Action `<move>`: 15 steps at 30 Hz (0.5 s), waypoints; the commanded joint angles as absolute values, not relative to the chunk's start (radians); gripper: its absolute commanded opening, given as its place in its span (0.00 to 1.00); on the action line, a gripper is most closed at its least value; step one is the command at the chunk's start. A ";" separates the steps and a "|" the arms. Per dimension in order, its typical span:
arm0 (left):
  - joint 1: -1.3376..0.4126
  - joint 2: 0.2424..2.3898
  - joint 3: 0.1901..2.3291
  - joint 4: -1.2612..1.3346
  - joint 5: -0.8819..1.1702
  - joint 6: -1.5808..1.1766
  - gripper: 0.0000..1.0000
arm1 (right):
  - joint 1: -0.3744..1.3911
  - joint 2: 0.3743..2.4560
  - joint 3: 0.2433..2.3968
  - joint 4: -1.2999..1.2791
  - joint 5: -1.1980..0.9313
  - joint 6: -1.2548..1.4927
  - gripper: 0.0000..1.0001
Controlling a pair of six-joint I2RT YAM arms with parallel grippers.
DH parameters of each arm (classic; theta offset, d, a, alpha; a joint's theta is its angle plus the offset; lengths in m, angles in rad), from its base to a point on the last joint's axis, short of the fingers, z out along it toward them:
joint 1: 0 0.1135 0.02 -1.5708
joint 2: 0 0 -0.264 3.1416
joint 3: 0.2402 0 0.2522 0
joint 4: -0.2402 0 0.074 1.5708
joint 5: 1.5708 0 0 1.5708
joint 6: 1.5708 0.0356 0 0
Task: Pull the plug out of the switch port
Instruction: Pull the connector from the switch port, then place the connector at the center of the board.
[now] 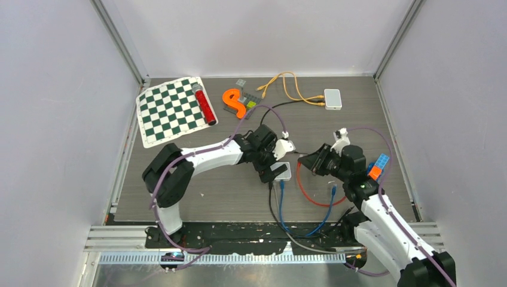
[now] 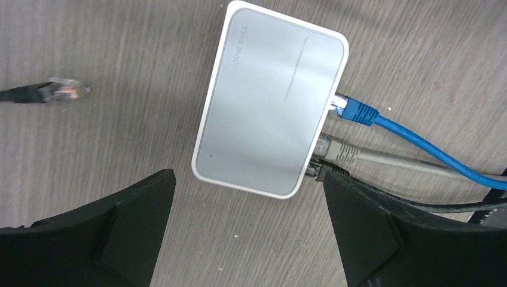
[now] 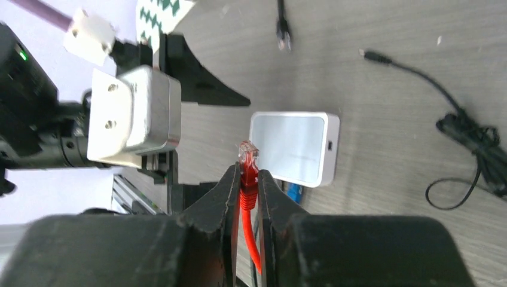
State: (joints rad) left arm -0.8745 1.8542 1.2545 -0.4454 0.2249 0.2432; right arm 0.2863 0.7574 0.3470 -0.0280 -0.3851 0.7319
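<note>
The switch [image 2: 272, 107] is a flat silver-white box lying on the table, also seen as the switch [image 1: 283, 171] and the switch [image 3: 295, 146]. My left gripper [image 2: 248, 177] hangs over its near end, jaws wide open and holding nothing. A blue plug [image 2: 353, 110], a grey plug [image 2: 335, 149] and a black plug [image 2: 326, 171] sit in its ports. My right gripper [image 3: 247, 173] is shut on a red plug [image 3: 248, 160], held in the air clear of the switch. Its red cable [image 1: 305, 191] loops down to the table.
A loose black plug [image 2: 63, 89] lies behind the switch. At the back are a chessboard mat [image 1: 173, 109] with a red cylinder [image 1: 204, 103], an orange S-shape [image 1: 234, 101] and a second white box [image 1: 332, 98] with an orange cable [image 1: 287, 84]. Blue and orange bricks [image 1: 378, 166] sit at right.
</note>
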 commanded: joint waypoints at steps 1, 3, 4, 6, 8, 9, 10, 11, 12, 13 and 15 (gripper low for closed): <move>-0.859 1.699 1.189 -0.285 0.182 0.162 1.00 | 0.256 0.686 0.453 -0.065 -0.330 0.716 0.05; -0.849 1.658 1.154 -0.244 0.171 0.132 1.00 | 0.247 0.685 0.488 -0.067 -0.343 0.699 0.05; -0.843 1.638 1.136 -0.226 0.170 0.119 1.00 | 0.245 0.688 0.511 -0.069 -0.355 0.694 0.05; -0.830 1.600 1.098 -0.186 0.161 0.094 1.00 | 0.240 0.707 0.548 -0.068 -0.382 0.674 0.05; -0.817 1.561 1.059 -0.155 0.148 0.071 1.00 | 0.237 0.741 0.585 -0.073 -0.397 0.650 0.05; -0.809 1.543 1.042 -0.143 0.143 0.061 1.00 | 0.236 0.749 0.600 -0.077 -0.400 0.629 0.05; -0.800 1.525 1.026 -0.131 0.141 0.050 1.00 | 0.236 0.770 0.630 -0.085 -0.401 0.618 0.05; -0.793 1.510 1.011 -0.124 0.138 0.044 1.00 | 0.235 0.783 0.646 -0.094 -0.398 0.592 0.05; -0.788 1.487 0.993 -0.122 0.133 0.038 0.99 | 0.232 0.809 0.681 -0.108 -0.395 0.566 0.05; -0.785 1.471 0.980 -0.117 0.120 0.034 1.00 | 0.230 0.826 0.699 -0.112 -0.406 0.552 0.05; -0.781 1.440 0.957 -0.106 0.091 0.030 1.00 | 0.226 0.881 0.759 -0.134 -0.429 0.514 0.05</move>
State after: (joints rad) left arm -0.7929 1.5169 0.9905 -0.1955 0.1448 0.0708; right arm 0.2367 0.8188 0.6411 -0.1177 -0.3901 0.6186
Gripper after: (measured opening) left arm 0.994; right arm 0.179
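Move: The white switch, already free of the red plug, has its middle about 3 cm right of the left hand, level with it fore-and-aft and some 3 cm below. The loose black cable plug lies about 10 cm ahead of the left hand, the blue plug 5 cm right and 4 cm back. From the right hand, which already holds the red plug, the switch is about 8 cm left, 1 cm back and 11 cm below; the power lead's plug is 8 cm ahead and 2 cm left. Keep the red plug pinched in the right gripper and carry it straight on up and away from the switch, rising about 9 cm with some 4 cm forward, the fingers tipping up a little. Meanwhile lift the left gripper, already wide open, clear of the switch by about 7 cm, easing left and then slightly forward as well, the wrist turning counter-clockwise and rolling its left side down. ##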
